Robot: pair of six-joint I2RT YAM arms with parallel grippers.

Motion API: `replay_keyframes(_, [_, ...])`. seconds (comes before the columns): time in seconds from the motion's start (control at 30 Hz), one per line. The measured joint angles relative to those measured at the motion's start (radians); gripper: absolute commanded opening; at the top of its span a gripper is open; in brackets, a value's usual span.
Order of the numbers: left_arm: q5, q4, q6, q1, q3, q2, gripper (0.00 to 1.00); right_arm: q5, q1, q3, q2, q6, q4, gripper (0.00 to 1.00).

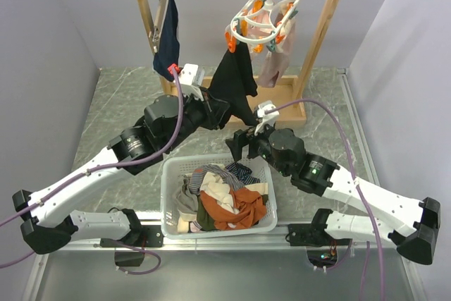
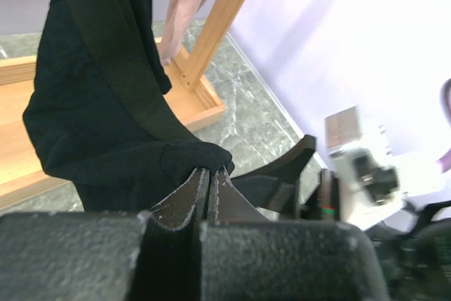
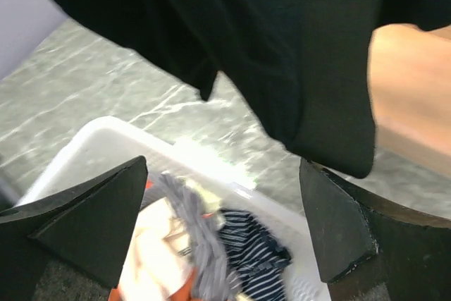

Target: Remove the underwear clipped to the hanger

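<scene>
The white ring hanger [image 1: 264, 19] with orange and teal pegs hangs from the wooden rail. The black underwear [image 1: 236, 82] is clipped to its left side and hangs down stretched towards the left arm. My left gripper [image 1: 217, 108] is shut on its lower edge; in the left wrist view the fingertips [image 2: 213, 172] pinch the black underwear [image 2: 99, 96]. The pale pink-beige underwear [image 1: 278, 58] hangs on the hanger's right side and shows in the left wrist view [image 2: 184, 5]. My right gripper [image 1: 239, 144] is open and empty, just below the black underwear [image 3: 282, 47], over the basket's far rim.
A white basket [image 1: 169, 195] of orange, striped and grey clothes sits between the arms and shows in the right wrist view [image 3: 106, 142]. A navy garment [image 1: 168, 37] hangs at the left of the wooden rack [image 1: 320, 29]. The rack's base board [image 2: 204, 100] lies behind the grippers.
</scene>
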State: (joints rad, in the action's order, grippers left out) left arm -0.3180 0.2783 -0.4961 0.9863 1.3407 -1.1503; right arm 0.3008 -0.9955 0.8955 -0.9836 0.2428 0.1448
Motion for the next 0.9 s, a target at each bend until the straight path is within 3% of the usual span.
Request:
replay_keyframes(0.53, [0.095, 0.049, -0.056, 0.000, 0.058, -0.057, 0.01, 0.057, -0.028, -0.011, -0.049, -0.103, -0.306, 0.93])
replay_keyframes(0.63, [0.124, 0.050, -0.077, 0.000, 0.082, -0.064, 0.01, 0.068, -0.028, -0.010, -0.057, -0.100, -0.342, 0.80])
replay_keyframes(0.67, [0.136, 0.049, -0.086, 0.000, 0.090, -0.065, 0.01, 0.077, -0.028, -0.008, -0.062, -0.100, -0.352, 0.65])
replay_keyframes(0.73, [0.154, 0.048, -0.101, 0.000, 0.101, -0.065, 0.01, 0.088, -0.028, 0.003, -0.079, -0.097, -0.370, 0.47])
replay_keyframes(0.77, [0.165, 0.048, -0.110, 0.000, 0.104, -0.065, 0.01, 0.092, -0.028, 0.008, -0.088, -0.095, -0.377, 0.25])
replay_keyframes(0.83, [0.179, 0.048, -0.124, 0.000, 0.105, -0.065, 0.01, 0.097, -0.028, 0.023, -0.104, -0.099, -0.383, 0.02])
replay_keyframes(0.9, [0.182, 0.045, -0.136, -0.001, 0.105, -0.065, 0.05, 0.101, -0.028, 0.039, -0.117, -0.087, -0.382, 0.00])
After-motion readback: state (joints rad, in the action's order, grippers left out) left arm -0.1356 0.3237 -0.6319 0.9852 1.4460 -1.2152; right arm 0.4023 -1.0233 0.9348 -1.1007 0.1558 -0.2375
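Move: Up ahead and to the left of the open right hand, about 5 cm forward, 6 cm left and 5 cm higher, is the edge of the black underwear that the left fingers already pinch; it lies only 2 cm back and 1 cm right of the left hand point, 1 cm lower. The clothes basket's middle is roughly 7 cm back, 8 cm left and 22 cm below the right hand; the clip hanger some 18 cm ahead, 6 cm right and 27 cm above it. Rising about 7 cm while going some 3 cm forward and 3 cm left, the right hand tips its open fingers up to the underwear's edge, then shuts them on the cloth right beside the left fingertips. The left hand keeps its pinch and carries the edge about 3 cm right and 2 cm back to meet it, swinging some 10 degrees clockwise. ##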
